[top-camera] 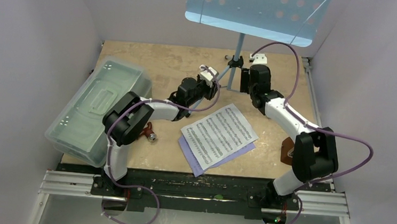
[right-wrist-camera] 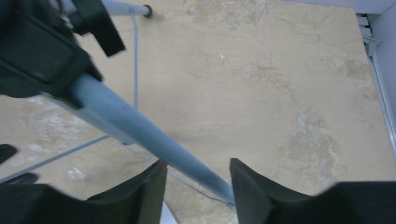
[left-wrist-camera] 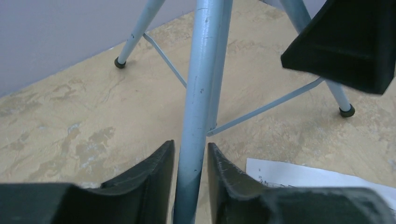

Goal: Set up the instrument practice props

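Note:
The light-blue music stand point(top-camera: 237, 51) stands at the back of the table, its perforated desk point(top-camera: 258, 9) high above. My left gripper point(top-camera: 210, 80) is partly open low on the stand's pole point(left-wrist-camera: 201, 93), with a finger on each side. My right gripper point(top-camera: 247, 77) is open just right of the pole, and a tripod leg point(right-wrist-camera: 140, 130) slants between its spread fingers. White sheet-music pages point(top-camera: 218, 134) lie on a lilac page point(top-camera: 201, 164) at the table's middle front. A brown metronome point(top-camera: 287, 151) is half hidden behind my right arm.
A large clear lidded box point(top-camera: 97, 109) lies along the left edge. A small brown-and-metal object point(top-camera: 148, 133) sits by my left elbow. The stand's other legs point(left-wrist-camera: 140, 28) spread over the table, and grey walls close in the back and sides.

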Robot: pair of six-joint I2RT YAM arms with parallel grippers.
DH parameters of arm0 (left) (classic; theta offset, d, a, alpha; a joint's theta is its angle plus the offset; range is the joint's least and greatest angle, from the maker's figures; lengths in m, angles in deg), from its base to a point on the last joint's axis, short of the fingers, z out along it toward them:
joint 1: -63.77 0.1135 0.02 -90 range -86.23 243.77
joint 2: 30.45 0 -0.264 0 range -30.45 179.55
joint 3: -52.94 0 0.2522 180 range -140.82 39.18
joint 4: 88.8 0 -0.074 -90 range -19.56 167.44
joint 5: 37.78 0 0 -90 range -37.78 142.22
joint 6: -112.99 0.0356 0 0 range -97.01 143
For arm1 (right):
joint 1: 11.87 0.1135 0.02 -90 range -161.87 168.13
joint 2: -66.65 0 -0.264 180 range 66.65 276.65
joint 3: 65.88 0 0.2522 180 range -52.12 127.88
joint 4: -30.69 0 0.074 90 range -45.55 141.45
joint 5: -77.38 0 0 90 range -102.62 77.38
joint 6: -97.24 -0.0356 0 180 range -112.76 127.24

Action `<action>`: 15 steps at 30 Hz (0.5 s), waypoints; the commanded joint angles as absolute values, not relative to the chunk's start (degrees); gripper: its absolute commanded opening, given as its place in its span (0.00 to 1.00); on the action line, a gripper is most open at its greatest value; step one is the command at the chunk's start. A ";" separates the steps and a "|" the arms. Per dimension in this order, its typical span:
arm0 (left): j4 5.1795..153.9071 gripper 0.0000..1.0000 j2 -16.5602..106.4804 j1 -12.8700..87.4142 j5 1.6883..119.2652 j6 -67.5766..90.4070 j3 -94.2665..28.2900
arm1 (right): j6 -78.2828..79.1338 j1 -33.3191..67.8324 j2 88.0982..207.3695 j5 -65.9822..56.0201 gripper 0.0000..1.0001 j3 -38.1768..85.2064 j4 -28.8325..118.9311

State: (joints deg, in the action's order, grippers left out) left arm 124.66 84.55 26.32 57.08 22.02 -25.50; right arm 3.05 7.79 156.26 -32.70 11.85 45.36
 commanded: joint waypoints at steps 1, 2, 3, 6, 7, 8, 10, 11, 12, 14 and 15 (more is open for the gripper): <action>123.49 0.42 78.88 25.69 51.77 12.51 -24.62 | -2.48 6.41 157.28 -34.43 0.67 14.76 51.88; 120.89 0.50 78.10 25.67 50.45 11.34 -25.15 | -3.62 6.39 156.40 -34.16 0.75 15.29 53.77; 118.32 0.56 77.37 25.73 49.58 9.91 -25.98 | -4.76 6.34 155.39 -34.21 0.80 15.49 55.52; 107.66 0.65 74.88 25.99 47.49 4.61 -28.89 | -7.85 6.39 151.74 -33.99 0.88 16.04 61.54; 104.76 0.66 73.39 26.16 47.55 2.81 -29.12 | -8.38 6.43 150.48 -33.94 0.89 15.91 63.50; 102.73 0.67 72.09 26.24 48.05 1.04 -28.80 | -8.99 6.49 148.78 -33.99 0.91 15.08 65.30; 98.07 0.69 68.40 26.37 47.59 -2.35 -27.67 | -9.28 6.57 144.56 -33.00 0.98 11.99 66.99; 95.45 0.69 66.51 26.52 47.34 -3.93 -26.82 | -9.47 6.66 142.03 -33.24 0.99 10.11 67.73; 92.21 0.69 64.16 26.58 47.14 -5.92 -25.73 | -9.43 6.72 139.68 -33.14 0.99 8.33 68.16; 86.91 0.69 59.53 26.75 46.94 -9.19 -22.82 | -9.29 7.56 135.00 -31.58 0.99 5.44 69.16; 84.14 0.69 56.31 26.78 47.01 -10.68 -20.82 | -9.39 8.51 132.82 -30.37 0.99 4.39 69.95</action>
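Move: Each hand has a leg of the music stand between its fingers: the left hand the near-left leg, the right hand the right leg just below the clamp. The dark clamp sits about 8 cm ahead, 10 cm right and 8 cm above the left hand; from the right hand it is roughly 7 cm ahead, 5 cm left and 5 cm up. The sheet music lies on the table some 18 cm back and 7 cm right of the left hand, about 14 cm below. Both hands let go of the stand's legs. The left opens from nearly shut and backs off the near-left leg, up about 5 cm, back and left some 4 cm each, tipping about 20 degrees down. The right spreads from half open to wide, first dipping 3 cm, then drawing back to some 8 cm away while rising again and easing slightly right, clear of its leg. ##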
